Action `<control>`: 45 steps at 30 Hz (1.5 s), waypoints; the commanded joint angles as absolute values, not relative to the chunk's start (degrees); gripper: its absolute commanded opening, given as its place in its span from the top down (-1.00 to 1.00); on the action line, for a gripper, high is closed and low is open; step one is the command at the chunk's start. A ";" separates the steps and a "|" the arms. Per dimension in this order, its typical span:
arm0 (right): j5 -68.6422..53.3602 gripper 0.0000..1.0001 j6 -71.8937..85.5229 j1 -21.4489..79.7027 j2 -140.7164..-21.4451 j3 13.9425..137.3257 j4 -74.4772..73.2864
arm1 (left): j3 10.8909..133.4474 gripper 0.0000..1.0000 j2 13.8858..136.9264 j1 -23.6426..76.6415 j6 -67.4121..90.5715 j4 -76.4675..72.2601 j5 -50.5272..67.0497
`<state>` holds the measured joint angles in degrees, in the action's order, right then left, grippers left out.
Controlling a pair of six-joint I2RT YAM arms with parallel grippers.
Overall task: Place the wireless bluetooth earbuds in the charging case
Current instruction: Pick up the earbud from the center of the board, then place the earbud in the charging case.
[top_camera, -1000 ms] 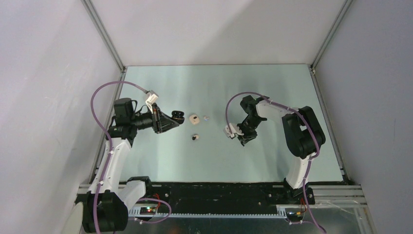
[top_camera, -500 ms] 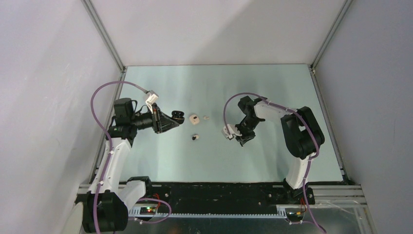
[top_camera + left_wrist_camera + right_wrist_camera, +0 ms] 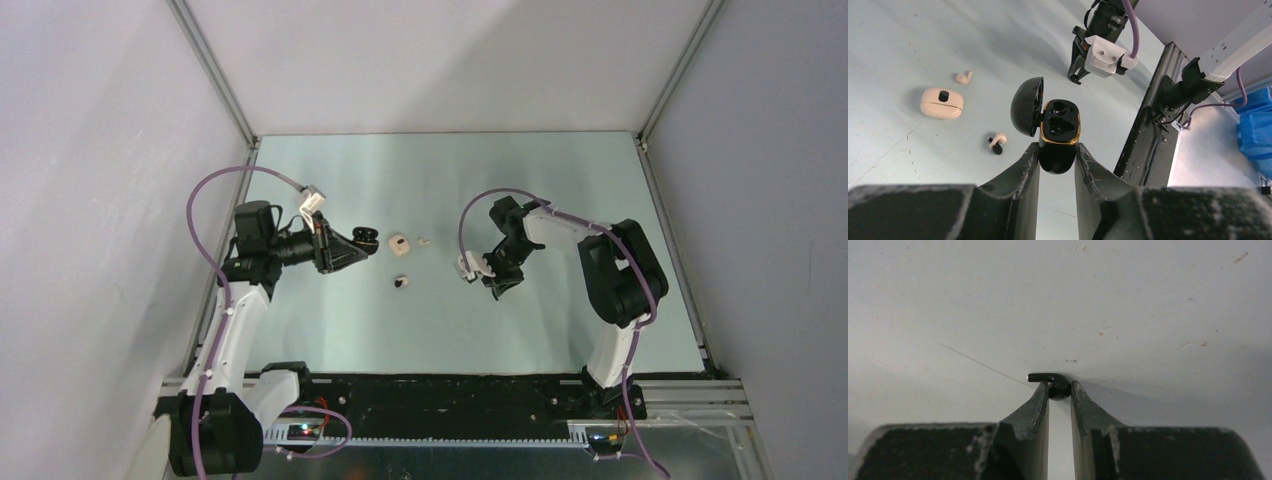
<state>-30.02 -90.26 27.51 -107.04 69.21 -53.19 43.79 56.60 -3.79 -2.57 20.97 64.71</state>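
My left gripper is shut on a black charging case with a gold rim, held above the table. Its lid is swung open and both wells are empty. In the top view this case hangs left of centre. My right gripper reaches down to the table, and its fingertips press both sides of a small black earbud whose stem points left. A closed beige case lies on the table, with one pale earbud beyond it and another, dark-tipped earbud nearer.
The beige case and the pale buds lie between the two arms. The right gripper sits right of them. A metal frame rail runs along the table's near edge.
The right gripper's jaws have narrowed onto the black earbud, and that arm has shifted slightly left. The left arm and the black case have not moved.
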 commanded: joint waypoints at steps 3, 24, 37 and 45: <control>-31.58 1.00 -81.04 27.45 -96.29 67.89 -47.64 | 45.28 1.00 58.28 -2.12 -6.09 19.43 63.98; 11.83 1.00 -53.53 51.80 -64.60 63.51 9.28 | 43.20 1.00 68.79 16.84 27.83 -43.12 49.17; 11.21 1.00 -56.69 59.22 -69.07 68.68 6.36 | 33.83 1.00 63.89 20.31 18.52 -53.62 51.55; 7.92 1.00 -57.99 60.47 -69.89 69.00 2.59 | 30.52 1.00 62.20 20.57 15.25 -55.55 50.51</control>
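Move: The black earbud is already between the right fingers, at the board's surface. The open black case it is meant for lies about 24 cm to this hand's left, 1 cm back and 20 cm up. On the board, a white earbud lies about 14 cm ahead and 15 cm left, the pink case 14 cm ahead and 21 cm left, and a two-tone earbud 4 cm ahead and 20 cm left. From the left hand, holding the black case, the black earbud is roughly 26 cm right, 2 cm ahead and 20 cm down. Straight up and fast, the right hand lifts the pinched black earbud off the board by about 37 cm, then drifts left towards the case, its wrist turning some 80 degrees until the fingers point level, forward and left. The left hand keeps its grip on the case and carries it right and up, about 10 cm to the right, bowing forward and back on the way as its wrist turns. ##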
